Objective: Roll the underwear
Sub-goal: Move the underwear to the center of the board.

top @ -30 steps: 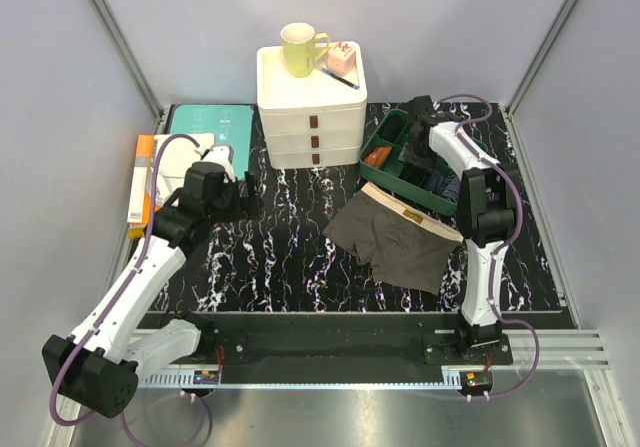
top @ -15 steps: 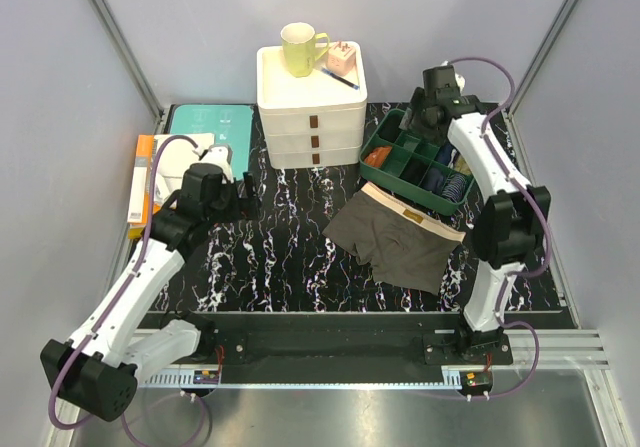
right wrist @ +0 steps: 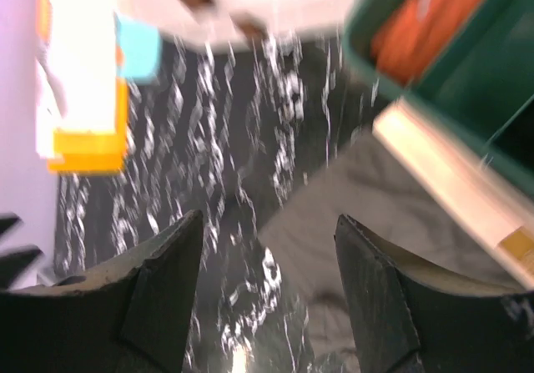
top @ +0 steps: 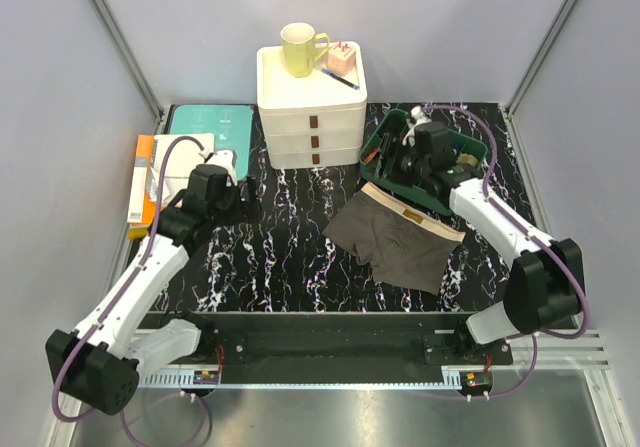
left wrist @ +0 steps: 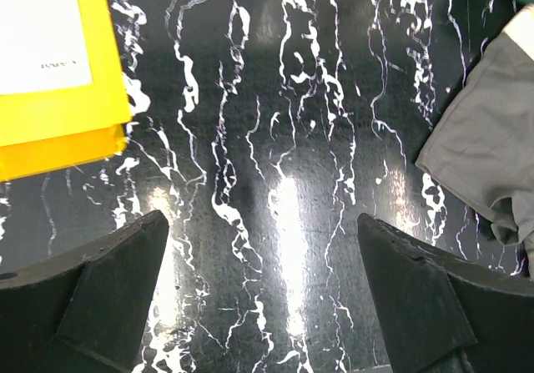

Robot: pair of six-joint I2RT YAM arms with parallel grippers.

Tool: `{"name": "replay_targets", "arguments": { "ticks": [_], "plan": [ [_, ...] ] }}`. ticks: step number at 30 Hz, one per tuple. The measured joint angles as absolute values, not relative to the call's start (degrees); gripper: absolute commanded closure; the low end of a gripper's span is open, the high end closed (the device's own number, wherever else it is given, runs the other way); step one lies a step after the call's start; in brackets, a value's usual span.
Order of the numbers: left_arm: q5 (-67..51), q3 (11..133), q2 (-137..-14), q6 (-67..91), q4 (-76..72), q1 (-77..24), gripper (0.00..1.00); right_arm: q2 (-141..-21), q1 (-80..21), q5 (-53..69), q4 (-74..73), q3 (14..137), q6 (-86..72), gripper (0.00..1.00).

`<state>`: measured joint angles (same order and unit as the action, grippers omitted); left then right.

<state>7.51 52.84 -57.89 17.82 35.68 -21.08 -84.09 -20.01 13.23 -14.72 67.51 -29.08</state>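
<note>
One pair of underwear (top: 400, 239), dark olive-brown with a beige waistband (top: 412, 212), lies spread flat on the black marbled table (top: 290, 257), right of centre. My right gripper (top: 390, 167) hovers open above the waistband's far left end, at the green tray's (top: 472, 151) front corner. Its blurred wrist view shows the underwear (right wrist: 375, 214) beneath my right gripper (right wrist: 269, 219), with nothing between the fingers. My left gripper (top: 247, 205) stands wide open over bare table at the left. From my left gripper (left wrist: 260, 223), the underwear (left wrist: 488, 139) lies off to the right.
A white drawer unit (top: 312, 117) at the back centre carries a yellow mug (top: 300, 49) and a pen. The green tray holds an orange item (right wrist: 421, 18) and small bundles. A teal book (top: 210, 124) and yellow-orange books (left wrist: 58, 114) lie at the left edge.
My right arm swung up from the green tray and to the left, and its jaws widened a little. The left arm and the underwear have not moved.
</note>
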Motion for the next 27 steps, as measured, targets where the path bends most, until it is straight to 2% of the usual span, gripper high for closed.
{"name": "replay_targets", "arguments": {
  "ticks": [4, 8, 20, 27],
  "plan": [
    [5.1, 52.8, -60.2, 18.7, 35.0, -21.1, 0.01, -87.0, -23.8, 14.8, -12.1, 61.4, -30.1, 0.29],
    [3.2, 52.8, -61.2, 18.6, 34.5, -21.1, 0.01, -90.7, -25.9, 15.1, -9.8, 60.3, -30.3, 0.29],
    [8.1, 52.8, -56.5, 14.2, 34.4, -20.9, 0.01, -106.1, -26.7, 10.0, -6.4, 62.7, -31.0, 0.29],
    [9.5, 52.8, -56.2, 13.6, 34.4, -20.9, 0.01, -110.2, -28.9, 9.1, -5.7, 67.1, -31.7, 0.29]
  ]
}}
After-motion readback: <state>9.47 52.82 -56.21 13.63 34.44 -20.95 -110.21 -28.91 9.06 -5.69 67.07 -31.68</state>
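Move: From the right gripper, the middle of the grey underwear lies about 10 cm back, 4 cm to the right and 18 cm below; its left edge is nearer, roughly 6 cm to the left. The green organizer stands beyond the underwear, some 8 cm ahead and 10 cm right of the gripper. The white drawers are about 14 cm ahead and 13 cm left. From the left gripper, the underwear is roughly 30 cm to the right and level ahead. Drop the right gripper about 18 cm from beside the organizer onto the left part of the underwear, drawing it some 6 cm to your left. Swing it back slightly on the way and then forward again; tip the fingers some 15 degrees farther down and keep them apart. Once low, press on the cloth and start dragging it left. ##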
